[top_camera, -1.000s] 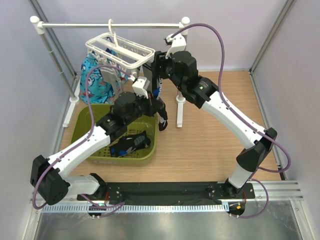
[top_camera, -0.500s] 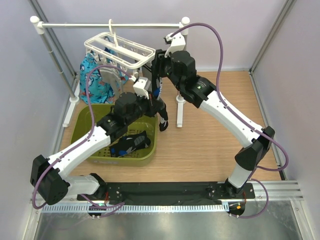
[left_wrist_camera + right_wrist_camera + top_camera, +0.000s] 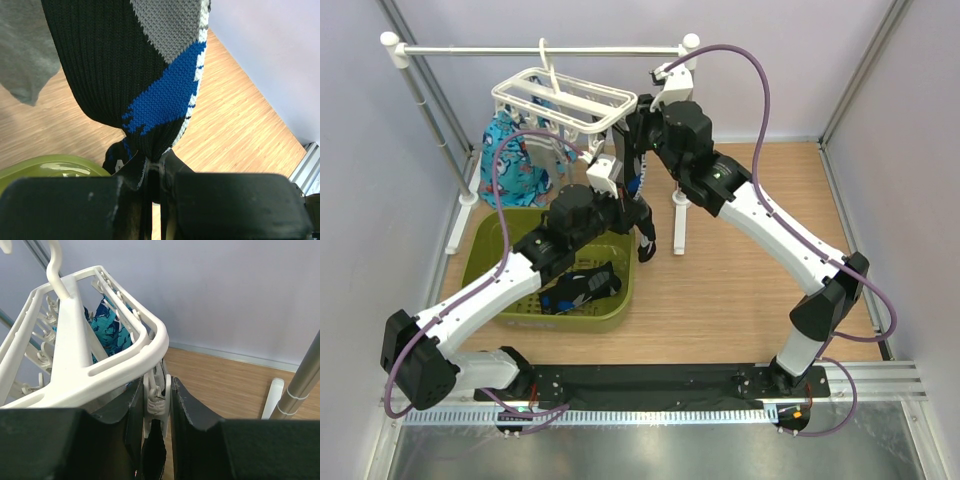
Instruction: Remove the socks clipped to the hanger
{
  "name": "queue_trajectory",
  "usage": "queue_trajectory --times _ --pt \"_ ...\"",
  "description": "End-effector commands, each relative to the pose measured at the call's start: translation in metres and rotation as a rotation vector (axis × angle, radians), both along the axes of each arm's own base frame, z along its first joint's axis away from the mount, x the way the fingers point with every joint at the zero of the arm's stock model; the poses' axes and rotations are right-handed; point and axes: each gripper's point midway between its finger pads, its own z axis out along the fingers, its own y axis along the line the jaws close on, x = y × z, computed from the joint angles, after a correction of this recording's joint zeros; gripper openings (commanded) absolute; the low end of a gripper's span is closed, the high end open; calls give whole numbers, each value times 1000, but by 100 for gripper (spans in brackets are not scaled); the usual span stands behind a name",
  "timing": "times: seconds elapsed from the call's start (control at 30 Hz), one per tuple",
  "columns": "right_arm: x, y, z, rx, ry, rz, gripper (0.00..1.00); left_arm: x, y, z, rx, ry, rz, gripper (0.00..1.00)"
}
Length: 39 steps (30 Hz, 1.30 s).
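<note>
The white hanger (image 3: pixel 560 100) hangs by its hook from the rail, and its frame (image 3: pixel 85 365) fills the left of the right wrist view. A black sock (image 3: pixel 110 65) with blue, grey and white marks hangs from its near right corner. My left gripper (image 3: pixel 155 167) is shut on the sock's middle, seen from above (image 3: pixel 626 206) over the basket's right rim. My right gripper (image 3: pixel 159 385) is at that corner (image 3: pixel 623 135), both fingers pressed against a white clip (image 3: pixel 158 397) that holds the sock's top (image 3: pixel 154 452).
A green basket (image 3: pixel 490 262) below the hanger holds black socks (image 3: pixel 582 284). A blue patterned fabric (image 3: pixel 512 165) and a grey sock (image 3: pixel 22 55) hang from other clips. The white rail (image 3: pixel 540 47) rests on poles; one pole (image 3: pixel 682 215) stands right of my grippers.
My right gripper's jaws have closed in onto the clip at the hanger's corner. The left gripper has kept its hold on the sock's middle without moving.
</note>
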Motion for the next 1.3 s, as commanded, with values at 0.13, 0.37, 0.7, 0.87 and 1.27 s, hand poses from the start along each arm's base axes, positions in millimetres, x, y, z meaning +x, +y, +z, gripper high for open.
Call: queue_trajectory --times 0.13,0.37,0.7,0.87,1.27 --pt "-9 -9 36 81 -73 -3 1 -4 9 20 -36 -19 41 0" --pt "-13 -11 40 67 -82 3 1 -14 79 20 83 92 320 0" --pt "-10 -9 26 52 -56 6 1 -43 189 51 228 142 658 0" --pt "-11 -8 20 40 -45 12 1 -44 230 20 285 271 799 0" --pt "-16 -23 3 -66 -11 39 55 -15 210 2 67 298 655 86"
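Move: The green basket the left hand will carry its black sock to lies about 22 cm to its left, 5 cm back and 22 cm below; the dropped sock inside is some 15 cm left, 10 cm back and 25 cm down. The right hand already holds the hanger's end clip between its fingers, with the hanger's middle roughly 18 cm to its left, 3 cm ahead and 4 cm higher. Left hand swings the sock 25 cm left over the basket and lets go; right fingers release the clip. ##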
